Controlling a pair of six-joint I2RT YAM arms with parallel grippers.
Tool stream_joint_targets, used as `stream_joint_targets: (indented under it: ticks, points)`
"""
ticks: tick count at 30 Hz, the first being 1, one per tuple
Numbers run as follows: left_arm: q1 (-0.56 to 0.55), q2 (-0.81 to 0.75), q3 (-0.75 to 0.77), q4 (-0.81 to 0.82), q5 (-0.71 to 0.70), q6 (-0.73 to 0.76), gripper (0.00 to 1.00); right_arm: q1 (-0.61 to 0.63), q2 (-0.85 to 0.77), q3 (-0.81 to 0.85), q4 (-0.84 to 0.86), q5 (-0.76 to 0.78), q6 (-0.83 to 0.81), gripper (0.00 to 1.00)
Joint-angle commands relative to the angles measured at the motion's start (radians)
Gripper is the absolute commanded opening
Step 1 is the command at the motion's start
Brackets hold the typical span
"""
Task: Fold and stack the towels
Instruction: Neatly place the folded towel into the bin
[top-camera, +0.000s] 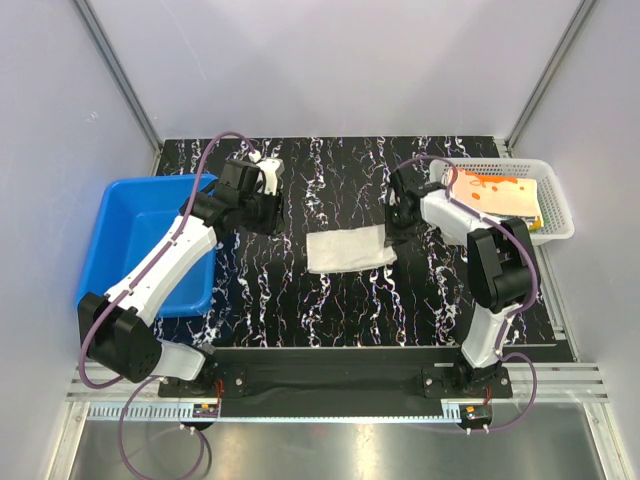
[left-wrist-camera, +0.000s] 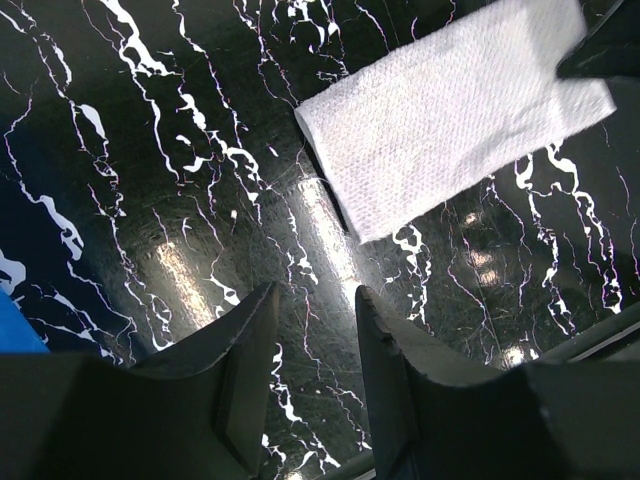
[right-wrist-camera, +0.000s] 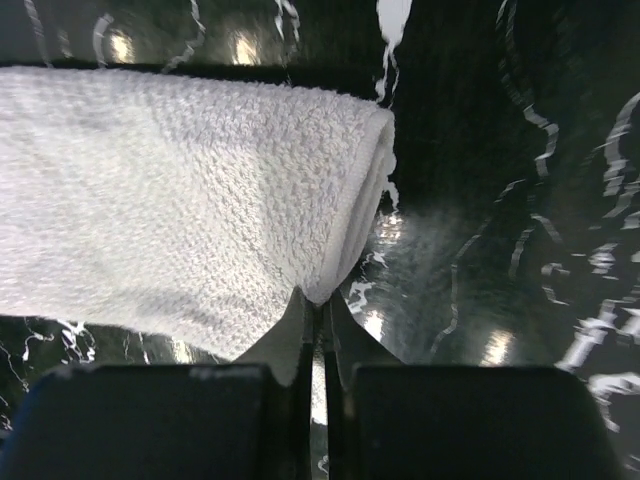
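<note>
A whitish-beige towel lies folded in the middle of the black marbled table. My right gripper is at its right end. In the right wrist view the right gripper is shut on the towel, pinching its folded corner between the fingertips. My left gripper hovers over bare table to the left of the towel. The left wrist view shows the left gripper open with nothing between its fingers, and the towel lies ahead of it. An orange-patterned towel lies in the basket at the right.
A blue plastic bin stands at the left edge of the table, under the left arm. A white mesh basket sits at the back right, next to the right arm's elbow. Grey walls close in the back and sides.
</note>
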Motion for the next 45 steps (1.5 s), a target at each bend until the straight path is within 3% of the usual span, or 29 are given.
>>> stream_joint_targets:
  ticks: [1, 5, 17, 26, 39, 45]
  points:
    - [0.004, -0.032, 0.000, 0.019, -0.004, 0.018, 0.41, 0.009, -0.022, 0.145, -0.143, 0.083, -0.099, 0.00]
    - [0.004, -0.020, 0.011, 0.009, -0.001, 0.021, 0.41, -0.016, 0.015, 0.282, -0.235, 0.099, -0.154, 0.00]
    - [0.004, -0.040, -0.015, 0.059, 0.103, 0.013, 0.41, -0.255, 0.061, 0.612, -0.390, 0.128, -0.298, 0.00]
    - [0.005, -0.017, -0.011, 0.065, 0.139, 0.015, 0.41, -0.444, 0.052, 0.695, -0.393, 0.108, -0.372, 0.00]
    - [0.004, 0.032, -0.005, 0.066, 0.154, 0.015, 0.41, -0.600, 0.112, 0.850, -0.416, 0.007, -0.412, 0.00]
    - [0.004, 0.040, -0.008, 0.078, 0.168, 0.010, 0.41, -0.706, 0.164, 0.867, -0.335, -0.042, -0.415, 0.00]
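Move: The folded white towel is already pinched by its right edge, its middle about 10 cm left of the right hand, 2 cm back and 2 cm lower. The white bin it goes to has its middle some 27 cm right of that hand, 9 cm ahead and 2 cm higher; the orange-spotted towel topping the stack inside lies about 26 cm right and 10 cm ahead, nearly level. From the left hand the bin is about 54 cm right, 11 cm ahead and 13 cm lower. The white towel, kept pinched by its right edge in the right hand's shut fingers, is carried first up and forward, clear of the table, then in a long sweep right, still climbing, to over the white bin: roughly 30 cm right, 18 cm up and 11 cm forward in all. On the way the wrist turns some 20 degrees clockwise and tips the fingertips forward. ##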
